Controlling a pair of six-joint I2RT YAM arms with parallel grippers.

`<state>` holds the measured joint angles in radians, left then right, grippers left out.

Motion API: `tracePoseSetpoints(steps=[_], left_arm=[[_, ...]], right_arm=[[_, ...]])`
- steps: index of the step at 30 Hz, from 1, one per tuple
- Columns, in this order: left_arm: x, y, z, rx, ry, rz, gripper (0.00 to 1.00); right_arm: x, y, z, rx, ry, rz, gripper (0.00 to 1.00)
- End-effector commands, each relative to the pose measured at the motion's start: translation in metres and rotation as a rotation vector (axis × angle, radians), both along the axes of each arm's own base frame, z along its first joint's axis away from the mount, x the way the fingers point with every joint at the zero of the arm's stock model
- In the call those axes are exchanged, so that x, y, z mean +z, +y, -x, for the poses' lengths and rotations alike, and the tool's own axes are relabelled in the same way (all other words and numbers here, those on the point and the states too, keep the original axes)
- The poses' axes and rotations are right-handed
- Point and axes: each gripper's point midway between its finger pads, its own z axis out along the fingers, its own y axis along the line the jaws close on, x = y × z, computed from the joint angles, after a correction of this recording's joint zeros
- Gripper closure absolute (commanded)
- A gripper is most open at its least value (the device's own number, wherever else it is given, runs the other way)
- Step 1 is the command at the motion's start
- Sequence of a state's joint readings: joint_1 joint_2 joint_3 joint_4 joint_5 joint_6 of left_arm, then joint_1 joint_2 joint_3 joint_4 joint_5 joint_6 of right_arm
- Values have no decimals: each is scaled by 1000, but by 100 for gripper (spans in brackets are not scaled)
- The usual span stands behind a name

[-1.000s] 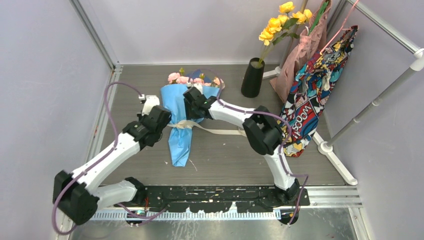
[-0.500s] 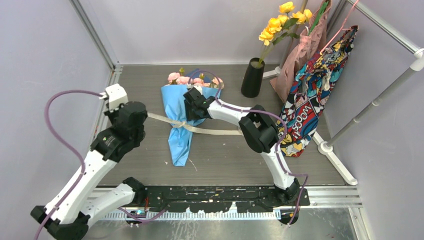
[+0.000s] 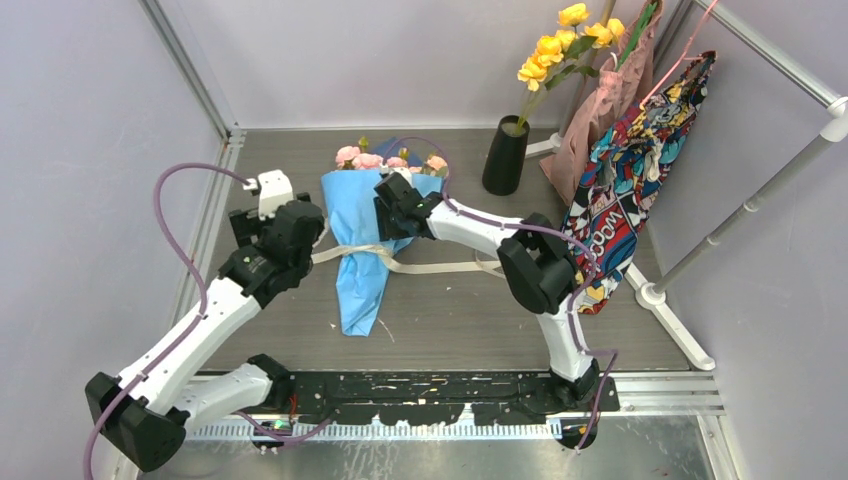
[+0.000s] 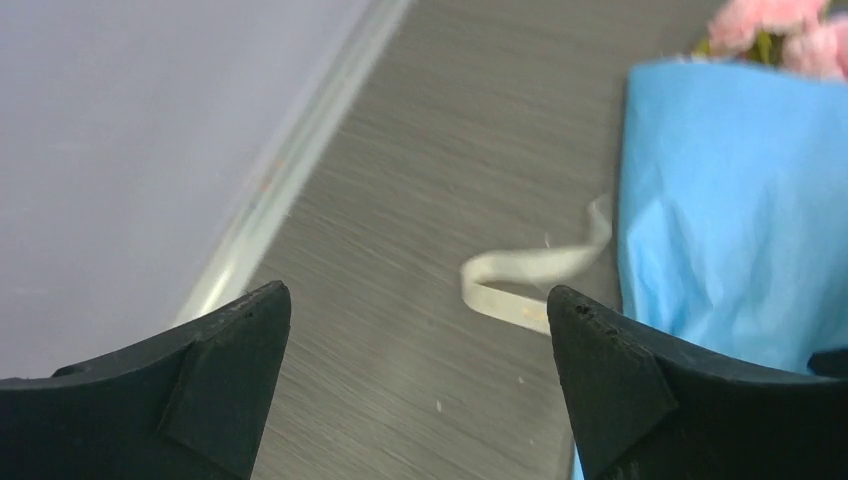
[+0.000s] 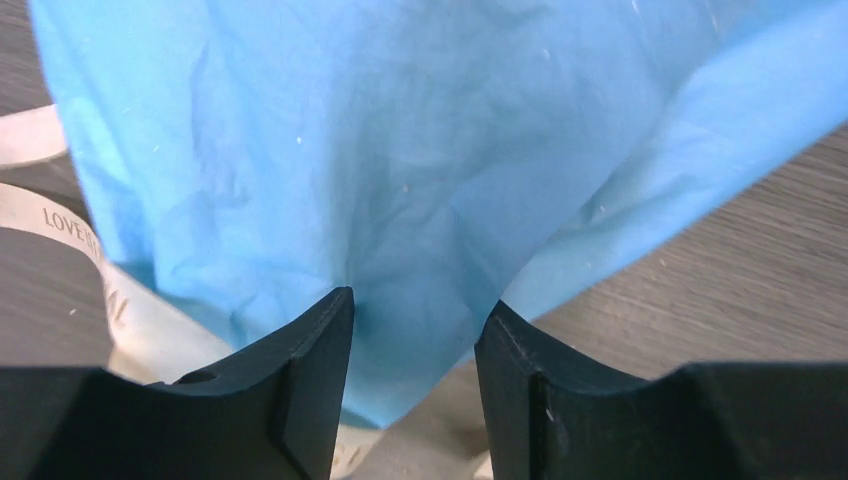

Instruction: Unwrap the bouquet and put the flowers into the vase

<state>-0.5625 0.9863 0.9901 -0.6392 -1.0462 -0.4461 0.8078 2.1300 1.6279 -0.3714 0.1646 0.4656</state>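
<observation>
The bouquet [image 3: 362, 240] lies on the table, a blue paper cone with its pale pink flowers [image 3: 388, 160] toward the back. A cream ribbon [image 3: 420, 264] crosses its waist and trails right; the loose left end [image 4: 530, 270] curls beside the paper [image 4: 720, 220]. My left gripper [image 3: 305, 222] hovers just left of the cone, open and empty in the left wrist view [image 4: 415, 295]. My right gripper [image 3: 395, 205] sits on the cone's upper right, half open around a fold of blue paper [image 5: 400, 150] that fills its jaws [image 5: 418, 305]. The black vase [image 3: 505, 155] stands upright at the back right.
Yellow flowers [image 3: 565, 45] stand in the vase. A colourful patterned bag [image 3: 630, 190] and a pink garment [image 3: 610, 100] hang from a rack [image 3: 740, 215] at the right. A metal rail [image 3: 215, 200] runs along the left wall.
The left gripper pulled the ribbon end out to the left, then opened and let it go. It has swung back toward the cone. The ribbon's left end now lies slack.
</observation>
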Motion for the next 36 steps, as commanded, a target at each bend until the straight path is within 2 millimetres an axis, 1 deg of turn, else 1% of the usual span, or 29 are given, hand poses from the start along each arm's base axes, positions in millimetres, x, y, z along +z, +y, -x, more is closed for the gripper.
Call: tracePoseSetpoints(steps=[1, 4, 7, 10, 13, 16, 18, 23, 25, 27, 31, 33, 36], left_arm=[[-24, -41, -18, -150, -39, 193, 0], [-40, -65, -34, -219, -46, 260, 0], [-49, -86, -51, -274, -11, 283, 0], [-59, -110, -67, -338, 27, 312, 0], [-74, -125, -82, -375, 72, 359, 0], [-90, -127, -94, -353, 109, 399, 0], [-99, -121, -101, -324, 121, 403, 0], [-112, -103, -114, -247, 163, 429, 0], [-122, -101, -117, -243, 192, 452, 0], [-130, -106, -120, -260, 206, 491, 0], [-147, -124, -126, -309, 239, 608, 0], [-153, -131, -128, -328, 254, 635, 0], [-156, -140, -131, -362, 258, 683, 0]], right_arm=[[72, -3, 2, 15, -110, -79, 47], [91, -1, 10, 33, -128, -102, 46], [101, -1, 19, 49, -139, -96, 46], [103, 1, 31, 75, -137, -85, 46], [95, 7, 42, 106, -124, -66, 45], [85, 15, 52, 136, -112, -51, 45], [78, 21, 58, 154, -102, -42, 45], [69, 26, 61, 165, -96, -30, 45], [64, 26, 62, 167, -91, -23, 45], [59, 26, 61, 167, -92, -15, 45], [48, 27, 55, 172, -106, 14, 45], [44, 28, 47, 175, -136, 29, 45], [45, 29, 36, 178, -162, 42, 46]])
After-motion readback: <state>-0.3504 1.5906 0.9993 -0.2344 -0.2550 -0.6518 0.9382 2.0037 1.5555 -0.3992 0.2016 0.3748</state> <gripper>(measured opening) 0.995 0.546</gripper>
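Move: The ribbon's crossing on the bouquet lies about 7 cm ahead of the left hand, 17 cm to its right and 24 cm below; from the right hand it is some 4 cm back, 3 cm to the left and 4 cm below. The blue wrapper's wide part lies about 8 cm farther out than the crossing, straight ahead of it, and the pink flowers some 20 cm farther out. The wrapper's stem end is about 12 cm nearer than the crossing and 2 cm to its left. Bring the wide-open left gripper down about 17 cm, also some 11 cm forward and 11 cm right, tipping its fingers steeply down over the ribbon just left of the crossing. Meanwhile lift the half-open right hand clear of the wrapper, draw it back about 6 cm and let it sink again above the crossing, turning it slightly counter-clockwise. Grip nothing yet. ##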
